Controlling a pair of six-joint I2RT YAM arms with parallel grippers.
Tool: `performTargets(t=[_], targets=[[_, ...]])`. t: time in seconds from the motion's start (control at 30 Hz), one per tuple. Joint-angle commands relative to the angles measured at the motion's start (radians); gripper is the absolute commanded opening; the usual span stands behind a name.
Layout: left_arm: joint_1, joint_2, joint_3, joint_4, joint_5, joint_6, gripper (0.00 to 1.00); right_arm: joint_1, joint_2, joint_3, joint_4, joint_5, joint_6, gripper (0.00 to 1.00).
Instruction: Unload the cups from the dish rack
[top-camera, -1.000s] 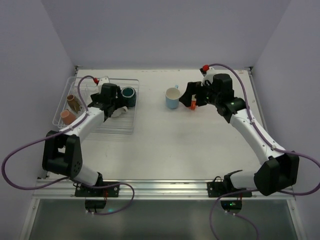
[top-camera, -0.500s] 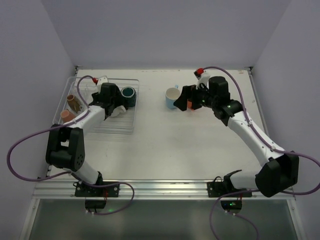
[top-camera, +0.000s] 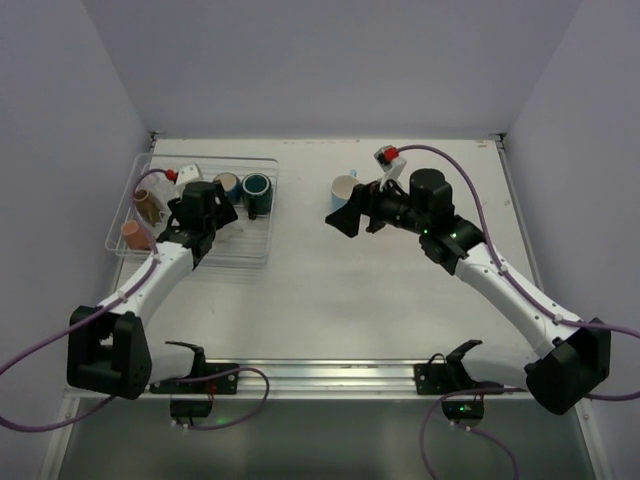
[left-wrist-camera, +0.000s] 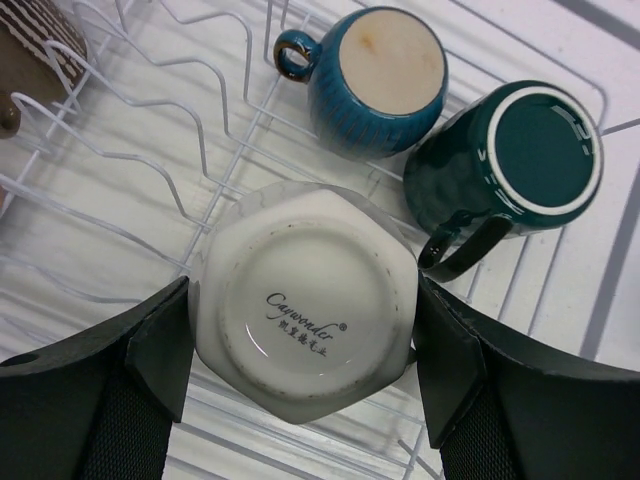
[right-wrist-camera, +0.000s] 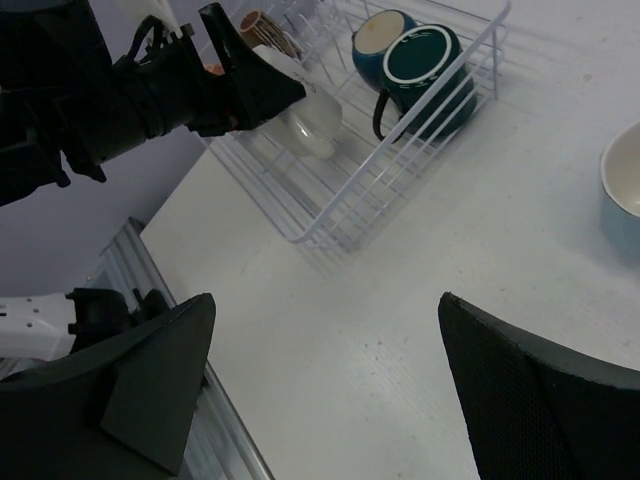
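In the left wrist view an upturned white cup (left-wrist-camera: 310, 300) sits between my left gripper's (left-wrist-camera: 305, 335) two fingers, which press on both its sides: shut on it, just above the dish rack (left-wrist-camera: 150, 190). Behind it in the rack stand an upturned blue cup (left-wrist-camera: 385, 75) with a cream base and an upturned dark teal cup (left-wrist-camera: 520, 155). A brown cup (top-camera: 147, 203) and a pink cup (top-camera: 133, 234) lie at the rack's left end. A light blue cup (top-camera: 343, 195) stands on the table. My right gripper (right-wrist-camera: 325, 390) hangs open over bare table, nothing between its fingers.
The dish rack (top-camera: 270, 232) fills the table's far left corner, close to the left wall. My right arm (top-camera: 470, 255) reaches across the middle toward the rack, partly covering the area beside the light blue cup (right-wrist-camera: 625, 190).
My left gripper has closed on the white cup and pulled back toward the near left of the rack. My right gripper has swung left, close to the light blue cup.
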Motion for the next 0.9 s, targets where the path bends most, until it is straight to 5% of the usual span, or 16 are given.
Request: performTargets(t=[0.0, 0.3, 0.6, 0.87], targets=[[0.006, -0.096, -0.005, 0.104, 0.016, -0.021, 0.05, 0.031, -0.02, -0.029, 0.162, -0.026, 0.101, 0.95], [0.006, -0.316, 0.007, 0.132, 0.359, -0.06, 0.03, 0.081, 0.017, -0.144, 0.497, -0.009, 0.403, 0.91], [0.006, -0.472, -0.012, 0.247, 0.672, -0.164, 0.02, 0.116, 0.122, -0.132, 0.634, 0.026, 0.581, 0.9], [0.006, -0.54, -0.131, 0.538, 0.885, -0.356, 0.02, 0.125, 0.203, -0.148, 0.821, 0.04, 0.759, 0.94]])
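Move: The left hand already grips the white cup; the open right gripper it is headed for is roughly 33 cm to its right, 8 cm back and 14 cm higher. In the rack the green mug is about 10 cm ahead and 10 cm right, the blue cup 12 cm ahead and 3 cm right, both some 8 cm below. From the right hand, the white cup lies some 33 cm left, 10 cm ahead and 16 cm lower; the light-blue cup stands 20 cm straight ahead, 23 cm below. Left hand raises its white cup some 18 cm, rightward and back, towards the open right gripper reaching leftward. ##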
